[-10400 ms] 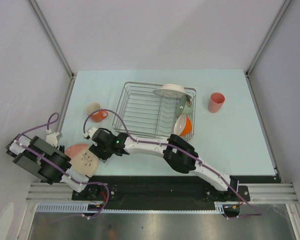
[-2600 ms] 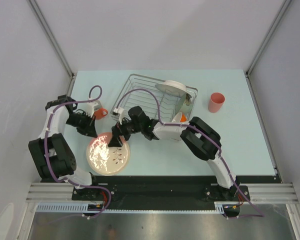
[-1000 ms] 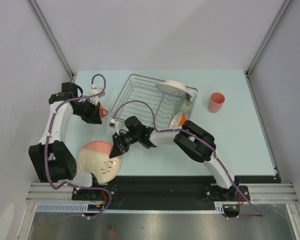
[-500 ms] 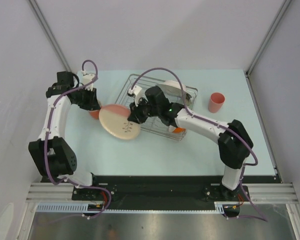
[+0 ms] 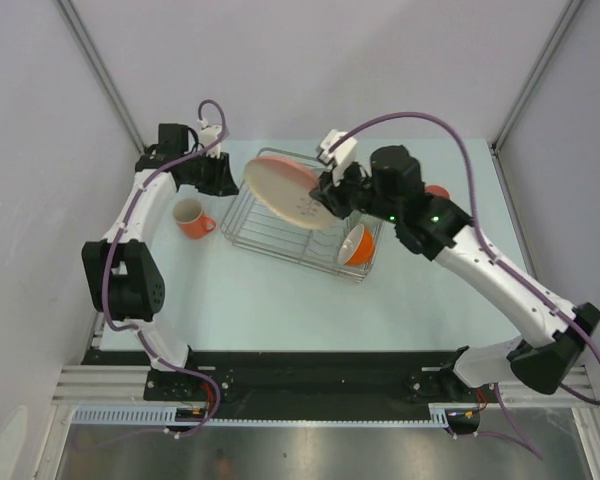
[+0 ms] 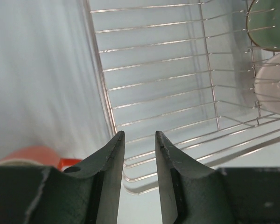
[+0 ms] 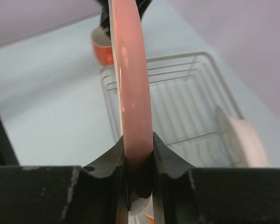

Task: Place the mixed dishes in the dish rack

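Observation:
My right gripper point(image 5: 330, 197) is shut on the rim of the salmon-pink plate point(image 5: 288, 192), which it holds on edge and tilted above the left half of the dish rack point(image 5: 280, 238). In the right wrist view the plate point(image 7: 130, 70) stands between the fingers point(image 7: 165, 158), with the rack point(image 7: 177, 88) below. My left gripper point(image 5: 230, 182) is above the rack's left edge, open with nothing in it point(image 6: 139, 135). The orange mug point(image 5: 190, 217) stands upright on the table left of the rack. The orange bowl point(image 5: 360, 245), the grey-green bowl point(image 6: 270, 23) and the white plate point(image 7: 242, 135) sit in the rack's right part.
The salmon-pink cup point(image 5: 438, 190) stands on the table right of the rack, mostly behind my right arm. The enclosure's walls and metal posts point(image 5: 100, 80) close in the table at the back and sides.
My right arm has swung the plate from left of the rack up over it. My left gripper has partly closed and moved up past the mug toward the rack's far corner.

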You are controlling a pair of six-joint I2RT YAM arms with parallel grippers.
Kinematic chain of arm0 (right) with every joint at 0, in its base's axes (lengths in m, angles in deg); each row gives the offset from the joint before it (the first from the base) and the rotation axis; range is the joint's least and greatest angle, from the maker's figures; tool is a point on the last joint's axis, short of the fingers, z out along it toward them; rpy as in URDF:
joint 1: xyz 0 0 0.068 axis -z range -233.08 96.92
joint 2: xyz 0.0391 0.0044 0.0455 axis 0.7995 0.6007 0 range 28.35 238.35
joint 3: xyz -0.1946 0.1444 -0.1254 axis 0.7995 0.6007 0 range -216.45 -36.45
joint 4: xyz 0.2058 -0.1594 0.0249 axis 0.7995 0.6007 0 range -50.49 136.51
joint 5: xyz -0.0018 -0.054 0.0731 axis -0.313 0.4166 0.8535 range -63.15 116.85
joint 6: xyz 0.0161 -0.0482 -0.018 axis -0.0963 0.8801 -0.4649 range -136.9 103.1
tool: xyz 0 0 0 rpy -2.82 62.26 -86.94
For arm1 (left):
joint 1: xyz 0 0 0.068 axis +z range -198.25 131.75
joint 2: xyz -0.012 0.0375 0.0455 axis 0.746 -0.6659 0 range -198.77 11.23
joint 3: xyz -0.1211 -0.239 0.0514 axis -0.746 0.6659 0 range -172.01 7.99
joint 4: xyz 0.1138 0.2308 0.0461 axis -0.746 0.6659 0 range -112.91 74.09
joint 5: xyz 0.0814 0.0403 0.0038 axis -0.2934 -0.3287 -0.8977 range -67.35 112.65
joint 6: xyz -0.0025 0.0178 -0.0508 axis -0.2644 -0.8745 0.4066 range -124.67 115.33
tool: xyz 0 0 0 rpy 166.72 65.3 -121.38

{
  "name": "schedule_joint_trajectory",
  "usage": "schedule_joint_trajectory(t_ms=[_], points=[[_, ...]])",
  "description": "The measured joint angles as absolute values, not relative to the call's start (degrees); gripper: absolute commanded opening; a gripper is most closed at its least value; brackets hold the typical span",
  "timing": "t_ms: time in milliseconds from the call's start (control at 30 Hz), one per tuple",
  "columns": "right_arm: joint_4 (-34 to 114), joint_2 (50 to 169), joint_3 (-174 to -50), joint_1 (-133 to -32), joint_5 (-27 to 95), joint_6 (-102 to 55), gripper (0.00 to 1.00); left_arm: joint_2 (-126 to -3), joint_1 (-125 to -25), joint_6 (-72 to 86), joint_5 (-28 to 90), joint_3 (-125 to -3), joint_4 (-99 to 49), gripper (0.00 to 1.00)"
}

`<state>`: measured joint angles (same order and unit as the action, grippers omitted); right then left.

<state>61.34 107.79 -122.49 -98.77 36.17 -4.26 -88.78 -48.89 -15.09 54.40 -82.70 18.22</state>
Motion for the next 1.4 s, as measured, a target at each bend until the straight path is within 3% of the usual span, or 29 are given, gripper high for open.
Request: schedule_joint_trajectory(t_ms=[300,933,967,1100,1400], points=[[63.37,101.14,-123.04,-89.75,33.31,-1.81,0.00,-92.02,-52.56,-11.07,47.77,-80.43,11.18,0.36],[68.42,101.14,-121.95,-83.80,36.22,-1.79,0.00,-95.34,-55.67,-8.77,35.82,-76.21,5.87,0.41],[68.42,101.14,-121.95,-83.39,36.35,-1.79,0.00,-95.40,-55.78,-8.82,35.62,-75.71,5.87,0.40],[68.42,101.19,-121.95,-81.55,36.35,-1.70,0.00,-95.42,-55.97,-10.15,34.13,-73.74,6.11,0.09],[69.16,104.53,-121.93,-81.46,34.10,1.84,0.00,-92.15,-55.73,-10.67,35.21,-69.52,5.63,0.08]])
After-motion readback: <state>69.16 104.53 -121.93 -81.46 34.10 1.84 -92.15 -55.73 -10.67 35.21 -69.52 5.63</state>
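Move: The rack's left rail lies about 10 cm below the left hand and 2 cm ahead; its near-left corner is some 5 cm back at rail height, and the orange mug roughly 9 cm to the left, 15 cm lower. From the right hand, holding the pink plate, the rack's slotted right half is around 12 cm ahead, 7 cm right and 29 cm below; the orange bowl is about 7 cm ahead, 10 cm right, 28 cm below. Sinking about 10 cm after a short reach forward, the left hand turns slightly counter-clockwise, closes its fingers on the rack's left rail and draws back a little with it pinched. The right hand meanwhile swings the still-held pink plate right some 12 cm and forward 6 cm, high over the rack, rising briefly before settling back and turning about 15 degrees clockwise. ##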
